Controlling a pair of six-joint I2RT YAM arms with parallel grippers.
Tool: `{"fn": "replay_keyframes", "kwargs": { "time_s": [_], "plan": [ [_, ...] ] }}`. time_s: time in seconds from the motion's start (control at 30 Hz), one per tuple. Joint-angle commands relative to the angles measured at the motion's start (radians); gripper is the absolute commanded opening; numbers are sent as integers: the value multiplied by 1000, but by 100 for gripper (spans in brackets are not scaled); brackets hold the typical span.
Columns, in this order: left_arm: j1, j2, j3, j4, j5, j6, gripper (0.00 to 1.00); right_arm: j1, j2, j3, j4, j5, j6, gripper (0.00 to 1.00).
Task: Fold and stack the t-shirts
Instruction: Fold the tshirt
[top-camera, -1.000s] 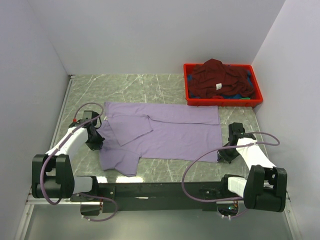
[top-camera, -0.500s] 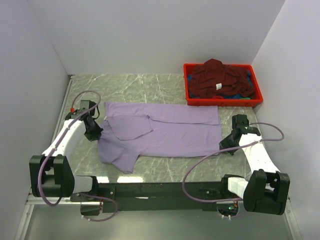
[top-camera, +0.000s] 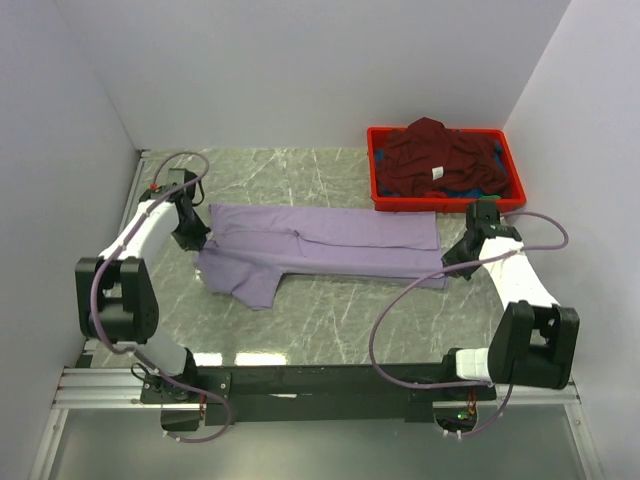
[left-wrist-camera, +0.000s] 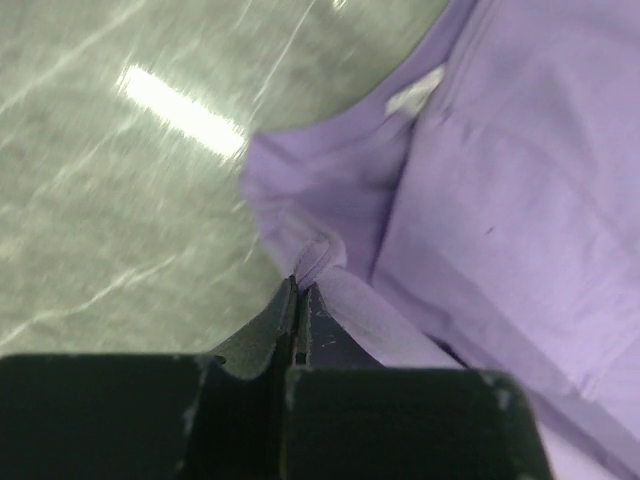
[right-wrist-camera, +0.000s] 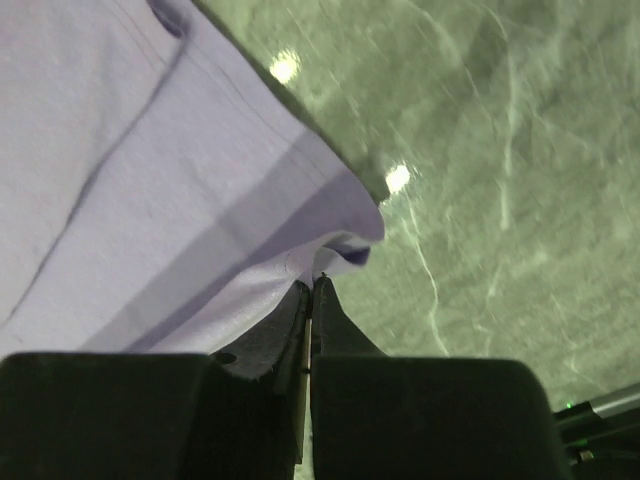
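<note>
A lavender t-shirt (top-camera: 330, 245) lies across the green marble table, its near half folded toward the back so it forms a long narrow band. My left gripper (top-camera: 197, 243) is shut on the shirt's left edge; in the left wrist view the cloth (left-wrist-camera: 500, 200) is pinched at the fingertips (left-wrist-camera: 302, 285). On the right, my right gripper (top-camera: 452, 262) is shut on the shirt's right corner, and the right wrist view shows the hem (right-wrist-camera: 200, 220) caught between the closed tips (right-wrist-camera: 313, 283). A maroon t-shirt (top-camera: 435, 158) with a small white label lies heaped in the crate.
The red plastic crate (top-camera: 378, 180) stands at the back right, with bits of blue and green cloth under the maroon heap. A loose sleeve (top-camera: 250, 285) of the lavender shirt sticks out toward the front left. Grey walls close in both sides.
Both arms have carried the near edge of the lavender shirt away from the bases toward the back, folding it over itself. The spread shirt is now a narrower band.
</note>
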Motion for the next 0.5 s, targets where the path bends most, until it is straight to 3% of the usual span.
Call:
{"fn": "replay_keyframes", "kwargs": {
  "time_s": [0.0, 0.47],
  "plan": [
    [8, 59, 97, 36, -14, 34, 1, -4, 61, 61, 71, 63, -24, 0],
    [8, 290, 209, 92, 19, 51, 1, 33, 349, 222, 126, 79, -58, 0]
  ]
}}
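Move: Both hands hold the t-shirt's lifted near edge. For the left hand, the shirt's far left corner lies about 16 cm straight ahead and 6 cm below, and the sleeve about 7 cm back and 11 cm right. For the right hand, the far right corner is some 20 cm ahead and 7 cm below; the red bin stands about 34 cm ahead, 5 cm right and slightly lower. Both hands, still pinching the near edge, carry it forward about 6 cm towards the far edge while sinking 3–4 cm. ##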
